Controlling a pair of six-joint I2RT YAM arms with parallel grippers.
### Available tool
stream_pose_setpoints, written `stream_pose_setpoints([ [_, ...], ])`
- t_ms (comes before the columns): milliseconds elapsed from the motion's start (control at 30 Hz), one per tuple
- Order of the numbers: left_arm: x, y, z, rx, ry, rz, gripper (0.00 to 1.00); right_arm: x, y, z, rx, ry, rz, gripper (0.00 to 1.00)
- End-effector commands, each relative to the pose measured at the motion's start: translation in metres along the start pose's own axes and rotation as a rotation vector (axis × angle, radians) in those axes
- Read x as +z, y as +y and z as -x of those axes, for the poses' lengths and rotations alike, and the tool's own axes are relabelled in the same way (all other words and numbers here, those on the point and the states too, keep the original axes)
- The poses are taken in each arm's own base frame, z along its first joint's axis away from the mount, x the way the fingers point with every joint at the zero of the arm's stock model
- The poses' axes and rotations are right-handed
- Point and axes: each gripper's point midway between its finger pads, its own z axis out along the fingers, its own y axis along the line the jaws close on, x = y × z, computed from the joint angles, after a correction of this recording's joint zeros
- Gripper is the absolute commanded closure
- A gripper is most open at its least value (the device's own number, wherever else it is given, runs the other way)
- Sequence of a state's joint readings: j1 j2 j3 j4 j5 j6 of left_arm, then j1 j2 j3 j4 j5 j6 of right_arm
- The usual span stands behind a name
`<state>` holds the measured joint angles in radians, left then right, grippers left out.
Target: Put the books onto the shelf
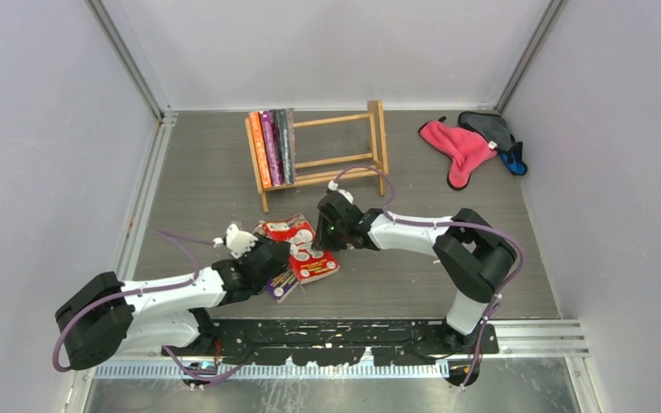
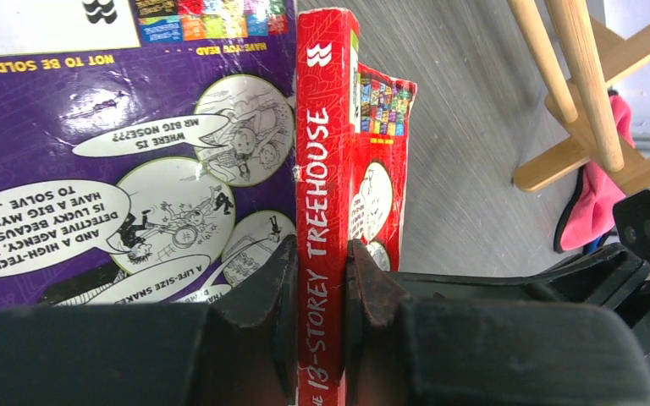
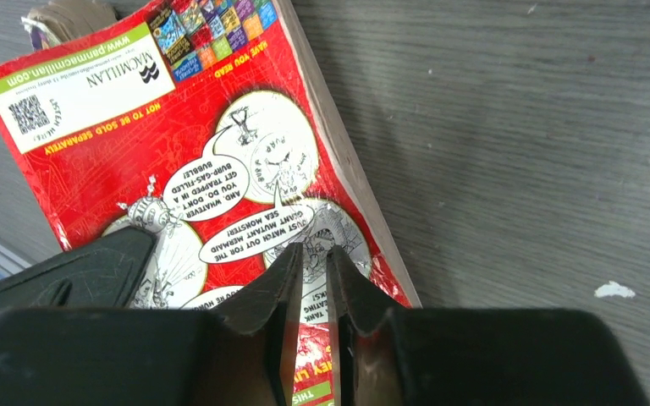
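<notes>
A red book (image 1: 303, 245) is tilted up off the table with its spine (image 2: 326, 127) clamped between my left gripper's (image 2: 320, 254) jaws, which are shut on it. A purple book (image 2: 118, 127) lies flat beside and partly under it (image 1: 282, 282). My right gripper (image 3: 311, 254) rests its tips against the red book's back cover (image 3: 135, 144); its jaws stand a narrow gap apart with nothing between them. The wooden shelf (image 1: 336, 159) stands behind, with several books (image 1: 273, 146) upright at its left end.
A pink cloth (image 1: 460, 148) and a grey cloth (image 1: 489, 127) lie at the back right, with a small blue item (image 1: 514, 161) beside them. White walls close in the table on three sides. The shelf's right part holds nothing.
</notes>
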<state>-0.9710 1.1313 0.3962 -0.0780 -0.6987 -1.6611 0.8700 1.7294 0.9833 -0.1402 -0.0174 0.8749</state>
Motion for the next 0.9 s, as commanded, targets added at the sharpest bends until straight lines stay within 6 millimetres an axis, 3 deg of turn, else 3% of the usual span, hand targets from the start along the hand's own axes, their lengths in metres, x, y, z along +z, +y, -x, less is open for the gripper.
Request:
stream_pose_setpoints([
  [0, -0.012, -0.013, 0.004, 0.088, -0.006, -0.015, 1.0, -0.019, 0.002, -0.011, -0.023, 0.014, 0.007, 0.76],
  [167, -0.03, -0.03, 0.011, 0.226, -0.065, -0.052, 1.0, -0.037, 0.002, -0.005, -0.038, -0.016, 0.016, 0.69],
  [367, -0.05, -0.058, 0.011, 0.379, -0.148, -0.101, 1.0, -0.065, -0.003, 0.017, -0.033, -0.102, 0.012, 0.55],
  [600, -0.076, -0.107, 0.01, 0.55, -0.252, -0.166, 1.0, -0.097, -0.012, 0.035, -0.004, -0.172, 0.033, 0.53],
  [867, -0.113, -0.163, 0.021, 0.69, -0.397, -0.216, 1.0, -0.125, -0.038, 0.041, 0.03, -0.239, 0.022, 0.52],
])
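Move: The red book, its spine already pinched in the left fingers, has its middle about 4 cm right of and 3 cm below the left hand; from the right hand it is some 4 cm left and 2 cm down. The shelf's next free gap lies roughly 28 cm ahead, 4 cm right and 5 cm above the left hand, just right of the grey book (28 cm ahead, straight on). The purple book's middle is about 5 cm back, 5 cm left and 5 cm below the left hand. The red book, still pinched by its spine, is lifted about 13 cm by the left hand, which also carries it some 7 cm right and slightly back, rolling its left side up about 30 degrees while tipping up and turning clockwise. The right hand comes off the cover, drawing back briefly, then rising and going right about 8 cm each as its fingers open. ##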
